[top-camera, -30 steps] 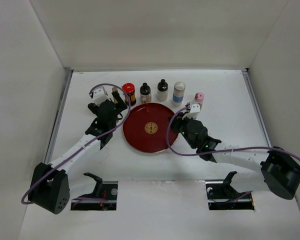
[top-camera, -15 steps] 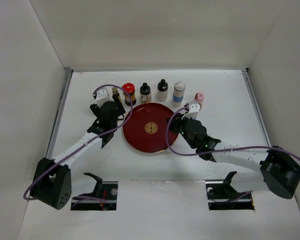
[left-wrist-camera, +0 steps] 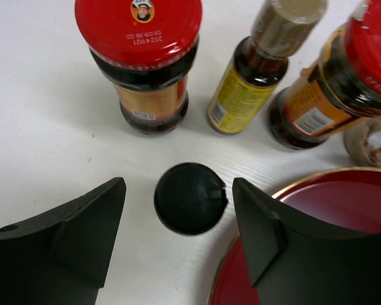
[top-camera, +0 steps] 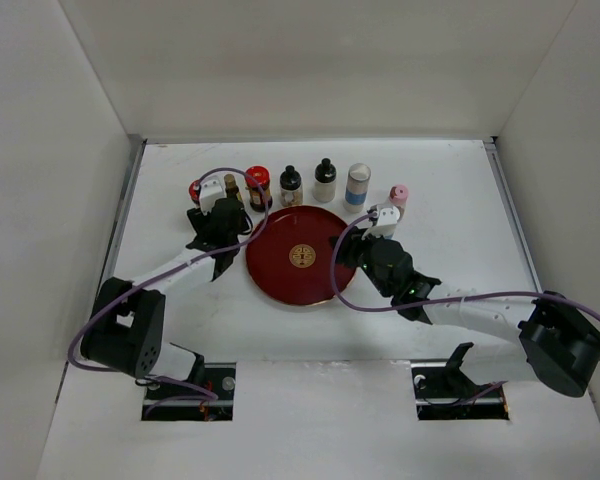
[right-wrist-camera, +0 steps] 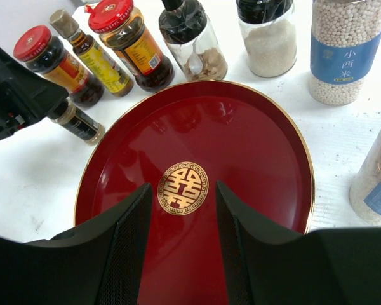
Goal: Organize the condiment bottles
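Note:
The condiment bottles stand in a row behind the dark-red plate: a red-lidded jar, a yellow-labelled bottle, a second red-lidded jar, a black-capped bottle, a white-bodied bottle, a white-and-blue cylinder and a pink-capped bottle. My left gripper is open and straddles a small black-capped bottle by the plate's left rim; a gap shows on the left, and the right finger is almost on it. My right gripper hangs open over the plate's right edge, holding nothing.
White walls close in the table on the left, back and right. The plate's gold rim runs just under my left gripper's right finger. The small bottle stands close to that rim, with the row of jars right behind it.
My left gripper has moved down and narrowed its jaws round the small black-capped bottle. My right gripper's jaws have come apart above the plate.

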Available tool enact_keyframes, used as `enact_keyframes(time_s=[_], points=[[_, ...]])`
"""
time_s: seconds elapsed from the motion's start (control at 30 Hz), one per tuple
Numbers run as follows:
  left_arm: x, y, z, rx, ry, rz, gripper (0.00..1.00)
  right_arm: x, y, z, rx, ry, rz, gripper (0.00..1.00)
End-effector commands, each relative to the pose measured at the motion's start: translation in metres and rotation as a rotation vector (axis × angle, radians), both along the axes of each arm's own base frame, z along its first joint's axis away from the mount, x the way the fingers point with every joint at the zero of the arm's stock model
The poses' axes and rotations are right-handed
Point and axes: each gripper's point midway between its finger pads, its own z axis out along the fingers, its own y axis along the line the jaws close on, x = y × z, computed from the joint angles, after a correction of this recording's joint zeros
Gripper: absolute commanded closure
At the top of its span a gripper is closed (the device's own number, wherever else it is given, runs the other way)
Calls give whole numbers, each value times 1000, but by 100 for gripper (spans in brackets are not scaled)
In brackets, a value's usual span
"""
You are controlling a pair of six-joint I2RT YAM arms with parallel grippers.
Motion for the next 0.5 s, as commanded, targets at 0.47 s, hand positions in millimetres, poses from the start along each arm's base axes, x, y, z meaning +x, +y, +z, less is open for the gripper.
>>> enact_keyframes(time_s=[0.47], points=[[6,-17,60,-7,-174,-21,68,5,9,23,42,-41,16,53]])
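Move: The small black-capped bottle stands almost between the left hand's open fingers, about 1 cm ahead and 1 cm right, its middle some 5 cm below. Beyond that hand, at much the same height, are the left red-lidded jar (7 cm ahead, 5 left) and the yellow-label bottle (9 ahead, 2 right); the red plate's centre lies 16 cm right, 3 back and about 10 below. From the right hand the black-capped bottle is roughly 26 cm left, 5 ahead and 11 below. Easing about 1 cm down and slightly forward over the black-capped bottle, the left hand closes its part-open fingers until they stop around the bottle's upper end, just under the cap. Keeping that pinch, it then shifts some 1.5 cm to the right, towards the plate, and rises about 1 cm, with hardly any wrist turn. ##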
